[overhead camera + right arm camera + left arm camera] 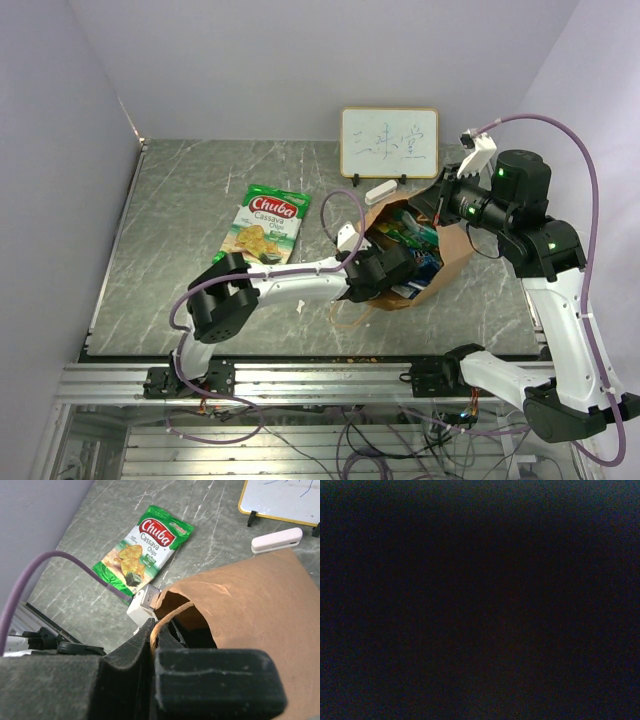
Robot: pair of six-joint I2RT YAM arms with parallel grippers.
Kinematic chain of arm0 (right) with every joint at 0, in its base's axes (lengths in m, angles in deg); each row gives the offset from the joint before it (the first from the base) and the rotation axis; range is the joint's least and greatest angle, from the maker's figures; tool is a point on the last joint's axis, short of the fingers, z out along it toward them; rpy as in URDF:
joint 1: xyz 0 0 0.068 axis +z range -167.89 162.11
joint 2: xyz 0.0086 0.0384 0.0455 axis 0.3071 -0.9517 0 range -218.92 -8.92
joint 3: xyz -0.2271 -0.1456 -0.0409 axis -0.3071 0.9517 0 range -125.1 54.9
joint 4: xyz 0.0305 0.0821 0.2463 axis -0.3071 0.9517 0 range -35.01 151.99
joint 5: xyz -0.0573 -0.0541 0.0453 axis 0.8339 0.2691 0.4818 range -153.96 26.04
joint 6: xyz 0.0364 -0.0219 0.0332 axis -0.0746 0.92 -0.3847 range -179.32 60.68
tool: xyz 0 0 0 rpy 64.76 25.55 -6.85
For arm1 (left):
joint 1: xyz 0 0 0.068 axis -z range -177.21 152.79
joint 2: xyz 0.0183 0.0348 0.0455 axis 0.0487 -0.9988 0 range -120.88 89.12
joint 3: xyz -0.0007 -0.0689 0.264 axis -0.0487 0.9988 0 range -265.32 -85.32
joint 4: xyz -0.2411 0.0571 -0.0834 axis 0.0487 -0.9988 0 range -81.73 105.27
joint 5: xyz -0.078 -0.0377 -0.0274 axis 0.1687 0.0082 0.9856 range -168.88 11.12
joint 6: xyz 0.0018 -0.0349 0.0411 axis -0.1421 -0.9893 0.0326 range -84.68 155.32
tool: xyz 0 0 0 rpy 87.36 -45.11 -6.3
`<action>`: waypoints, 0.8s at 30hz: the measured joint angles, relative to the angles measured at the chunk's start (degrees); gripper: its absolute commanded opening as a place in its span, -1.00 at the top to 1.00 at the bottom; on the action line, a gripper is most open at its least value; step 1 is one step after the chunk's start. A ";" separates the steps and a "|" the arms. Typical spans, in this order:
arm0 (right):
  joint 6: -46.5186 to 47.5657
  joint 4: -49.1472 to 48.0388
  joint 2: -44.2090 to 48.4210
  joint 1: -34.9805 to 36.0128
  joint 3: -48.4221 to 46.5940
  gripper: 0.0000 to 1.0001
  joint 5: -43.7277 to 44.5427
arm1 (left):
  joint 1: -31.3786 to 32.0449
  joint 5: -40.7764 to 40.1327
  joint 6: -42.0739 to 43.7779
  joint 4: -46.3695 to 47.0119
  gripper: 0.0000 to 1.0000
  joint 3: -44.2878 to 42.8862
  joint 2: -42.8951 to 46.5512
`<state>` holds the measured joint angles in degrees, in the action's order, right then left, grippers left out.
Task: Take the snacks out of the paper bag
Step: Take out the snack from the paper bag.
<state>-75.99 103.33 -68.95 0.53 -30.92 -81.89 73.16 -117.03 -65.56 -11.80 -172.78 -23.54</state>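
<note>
The brown paper bag point(455, 250) point(250, 610) lies on its side, mouth toward the left. Several snacks point(415, 240), blue and teal packets, show inside the mouth. A green Chuba Cassava chip bag point(265, 222) point(145, 550) lies flat on the table left of the paper bag. My left gripper point(385, 268) reaches into the bag's mouth; its fingers are hidden and the left wrist view is all dark. My right gripper point(440, 200) point(155, 635) is shut on the bag's twisted handle point(172, 615) at the upper rim, holding the mouth up.
A small framed whiteboard point(389, 142) point(280, 497) stands at the back, with a white stapler point(380, 188) point(276, 540) lying before it. The bag's other handle point(350, 315) loops onto the table near the front edge. Grey walls enclose the left and back sides.
</note>
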 measured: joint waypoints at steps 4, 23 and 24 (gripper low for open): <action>0.20 0.02 -0.02 0.00 -0.13 1.00 0.00 | 0.00 0.55 -0.28 0.04 0.02 -0.02 -1.51; 0.66 0.63 -0.09 -0.02 -0.28 1.00 0.42 | -2.54 2.45 0.09 2.67 0.74 -4.74 -5.20; 0.85 0.79 -0.11 -0.02 -0.28 1.00 0.61 | -2.75 2.84 0.42 2.86 0.84 -4.74 -5.20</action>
<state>-75.13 104.12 -69.06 0.51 -31.21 -81.28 70.40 -114.19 -65.15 -8.93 -177.53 -28.74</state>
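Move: The green packet in the paper bag lies roughly 5 cm ahead of my left hand, 2 cm to its right and 3 cm lower; the blue packet is level with the hand, some 6 cm to its right and 4 cm down. The white clip sits outside the bag, about 14 cm ahead, 2 cm left and 11 cm below. My right hand has that green packet about 4 cm ahead, 1 cm left and 29 cm below it. With my left hand already inside the bag, I dip about 1.5 cm, then push forward some 2.5 cm and right about 1.5 cm among the packets, coming up slightly, while my half-open fingers draw in to about a fifth open. What they close on can't be seen. My right hand stays put and keeps its pinch on the bag's handle, holding the bag up. ##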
